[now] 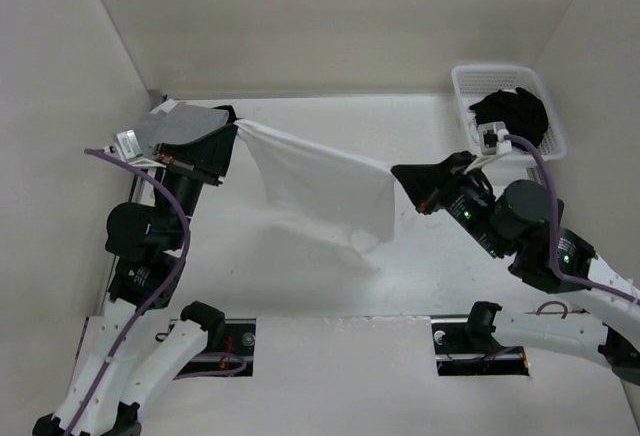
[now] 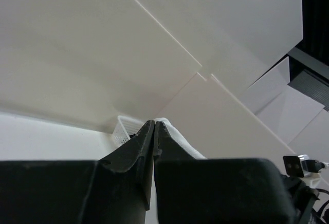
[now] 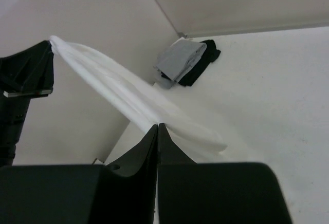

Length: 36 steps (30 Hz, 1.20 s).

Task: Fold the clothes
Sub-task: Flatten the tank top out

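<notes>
The white clothes point(image 1: 318, 186) hang in the air, stretched between both arms above the middle of the table. My left gripper point(image 1: 236, 126) is shut on the cloth's upper left corner. My right gripper point(image 1: 396, 170) is shut on its right edge. The lower part sags down to a point point(image 1: 365, 246) towards the table. In the left wrist view the jaws point(image 2: 154, 123) are pressed together with white fabric point(image 2: 177, 134) running off beside them. In the right wrist view the cloth point(image 3: 123, 88) runs taut from my shut fingertips point(image 3: 157, 126) to the other gripper point(image 3: 31, 72).
A grey and black folded stack point(image 3: 185, 62) lies at the back left corner by the wall. A white basket point(image 1: 505, 106) holding a black bundle point(image 1: 512, 111) stands at the back right. White walls close in the left, back and right sides.
</notes>
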Available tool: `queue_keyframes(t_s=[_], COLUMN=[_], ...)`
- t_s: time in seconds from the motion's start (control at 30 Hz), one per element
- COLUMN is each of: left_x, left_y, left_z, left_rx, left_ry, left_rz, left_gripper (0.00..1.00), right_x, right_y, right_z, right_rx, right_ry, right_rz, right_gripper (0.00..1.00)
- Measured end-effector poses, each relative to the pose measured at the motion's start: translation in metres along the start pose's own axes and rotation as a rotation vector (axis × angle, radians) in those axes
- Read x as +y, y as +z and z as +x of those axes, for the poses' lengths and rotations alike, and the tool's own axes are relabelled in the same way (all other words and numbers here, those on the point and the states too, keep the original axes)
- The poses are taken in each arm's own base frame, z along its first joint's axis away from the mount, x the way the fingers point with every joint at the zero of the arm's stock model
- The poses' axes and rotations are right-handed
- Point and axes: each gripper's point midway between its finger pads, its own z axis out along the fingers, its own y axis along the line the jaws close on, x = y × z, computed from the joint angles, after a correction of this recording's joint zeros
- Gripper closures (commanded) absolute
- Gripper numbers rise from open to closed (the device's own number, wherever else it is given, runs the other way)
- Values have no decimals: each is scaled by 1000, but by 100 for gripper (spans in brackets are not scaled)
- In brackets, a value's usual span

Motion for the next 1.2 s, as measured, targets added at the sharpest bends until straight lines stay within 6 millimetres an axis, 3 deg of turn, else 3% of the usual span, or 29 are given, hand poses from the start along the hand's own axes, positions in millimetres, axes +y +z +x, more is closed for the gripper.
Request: queue_keyframes(t_s=[0.1, 0.2, 0.23, 0.3, 0.43, 0.5, 0.57, 0.63, 0.8, 0.97, 1.07, 1.2], left_x=[17, 65, 91, 136, 236, 270, 290, 303, 329, 331, 325, 319], left_y=[3, 10, 13, 14, -3, -18, -26, -25, -22, -20, -19, -45], left_z=[14, 43, 58, 82, 139, 160, 172, 178, 191, 196, 190, 182], left_rx=[27, 83, 112, 163, 290, 340, 365, 366, 361, 358, 331, 293], left_ry=[8, 26, 29, 32, 4, -15, -26, -34, -47, -52, -54, -70], left_rz=[-38, -153, -217, -332, -598, -698, -759, -786, -830, -829, -808, -810], left_gripper=[99, 99, 99, 99, 98, 98, 97, 97, 97, 97, 98, 98], right_x=[-13, -50, -66, -101, -187, -226, -254, -266, -261, -268, -274, -272], right_y=[7, 32, 44, 67, 111, 118, 115, 108, 100, 109, 129, 171], right_z=[-6, 6, 15, 43, 126, 168, 198, 216, 242, 272, 286, 287], right_rx=[-28, -16, -1, 58, 253, 358, 439, 477, 510, 560, 592, 589], right_ry=[-12, -38, -37, -35, 7, 34, 63, 77, 104, 157, 180, 203], right_rz=[59, 171, 204, 267, 405, 475, 531, 555, 517, 513, 521, 490], right_gripper=[97, 94, 91, 88, 85, 79, 68, 61, 55, 51, 51, 53])
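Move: The tank top hangs between the two shut grippers, its middle roughly 12 cm right of, 2 cm back from and 17 cm below the left hand. The clear patch of table it is taken to lies about 3 cm ahead, 8 cm right and 45 cm below the left hand, and 6 cm ahead, 15 cm left and 40 cm below the right. The grey folded pile is some 30 cm ahead and 18 cm left of the left hand. Down and forward together, both hands swing the tank top onto the table, dropping some 35 cm while reaching about 15 cm out, wrists tipping steeply downward. On the way the right fingers open to about half and let go of their corner, then the hand edges forward and left just over it; the left keeps its pinch and finally draws back a little. ##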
